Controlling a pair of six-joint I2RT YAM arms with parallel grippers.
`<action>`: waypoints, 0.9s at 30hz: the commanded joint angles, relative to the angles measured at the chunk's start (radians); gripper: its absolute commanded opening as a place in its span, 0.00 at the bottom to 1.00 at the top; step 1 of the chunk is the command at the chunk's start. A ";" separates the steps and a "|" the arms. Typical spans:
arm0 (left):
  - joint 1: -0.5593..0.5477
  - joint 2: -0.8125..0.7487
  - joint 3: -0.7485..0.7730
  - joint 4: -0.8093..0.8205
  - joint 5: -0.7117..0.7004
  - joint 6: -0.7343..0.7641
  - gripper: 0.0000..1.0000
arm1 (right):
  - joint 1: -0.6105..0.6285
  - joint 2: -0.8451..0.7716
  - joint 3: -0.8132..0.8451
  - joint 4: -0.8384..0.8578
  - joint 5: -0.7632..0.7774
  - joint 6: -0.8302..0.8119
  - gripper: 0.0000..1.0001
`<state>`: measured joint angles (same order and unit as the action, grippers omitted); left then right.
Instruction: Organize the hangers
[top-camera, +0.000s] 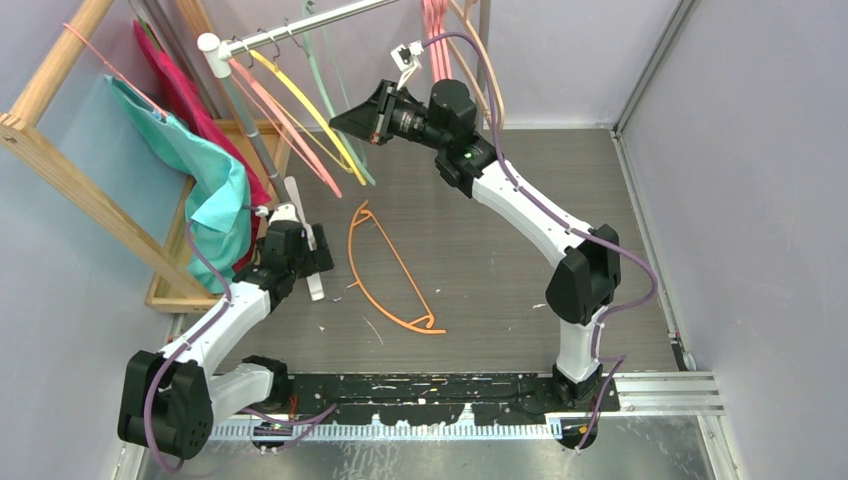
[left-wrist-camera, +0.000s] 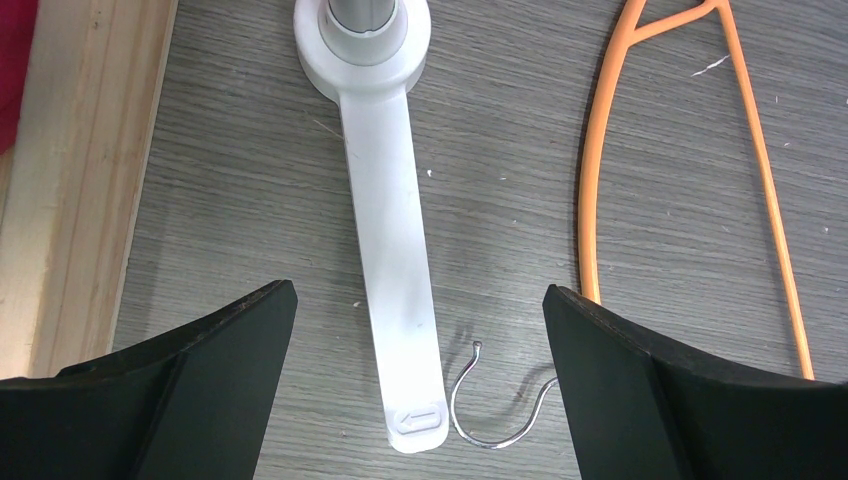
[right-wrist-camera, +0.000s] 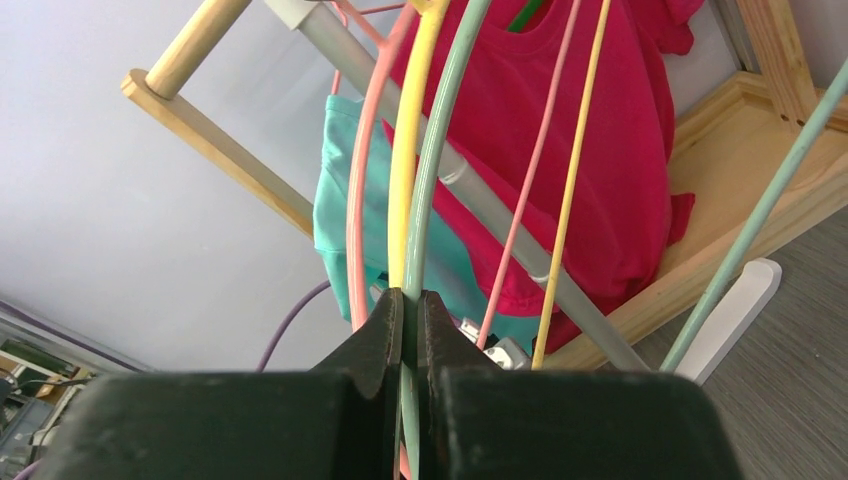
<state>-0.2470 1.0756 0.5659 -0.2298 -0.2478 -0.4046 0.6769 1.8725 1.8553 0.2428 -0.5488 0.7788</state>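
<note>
My right gripper is shut on a thin grey-green hanger that hangs from the silver rail. A yellow hanger and a pink hanger hang right beside it. An orange hanger lies flat on the floor. Its metal hook rests between the fingers of my left gripper, which is open and low over the floor. More pink and beige hangers hang at the back.
The rack's white foot runs along the floor under my left gripper. A wooden frame stands at the left, with teal cloth and red cloth draped on it. Walls close in on the left, back and right.
</note>
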 joint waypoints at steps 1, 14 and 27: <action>-0.003 -0.002 0.010 0.028 -0.006 0.004 0.98 | 0.003 -0.003 0.100 0.038 -0.009 -0.007 0.01; -0.002 -0.007 0.008 0.027 -0.007 0.004 0.98 | 0.018 -0.161 -0.109 0.015 0.140 -0.154 0.54; -0.003 -0.014 0.006 0.026 -0.008 0.003 0.98 | 0.113 -0.517 -0.498 -0.147 0.555 -0.488 0.79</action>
<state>-0.2470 1.0760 0.5659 -0.2295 -0.2478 -0.4042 0.7586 1.4445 1.4452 0.1600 -0.1848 0.4427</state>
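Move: Just ahead of the right hand, which already grips the green hanger by its near shoulder, the rail spot for its hook lies about 9 cm farther out, 3 cm left and 10 cm up. The yellow hanger hangs some 6 cm left and 5 cm ahead, the pink pair about 10 cm left and 5 cm ahead; the pink bundle is roughly 15 cm right and 11 cm ahead. From the left hand the rail spot is about 16 cm ahead, 10 cm right and 46 cm up. Settling the green hanger's hook onto the rail with barely any travel, the right hand opens its fingers wide and dips some 3 cm, then draws away to the right and back by about 9 cm while rising again. The wrist swings about 20 degrees clockwise as it leaves, away from the yellow and pink hangers. ##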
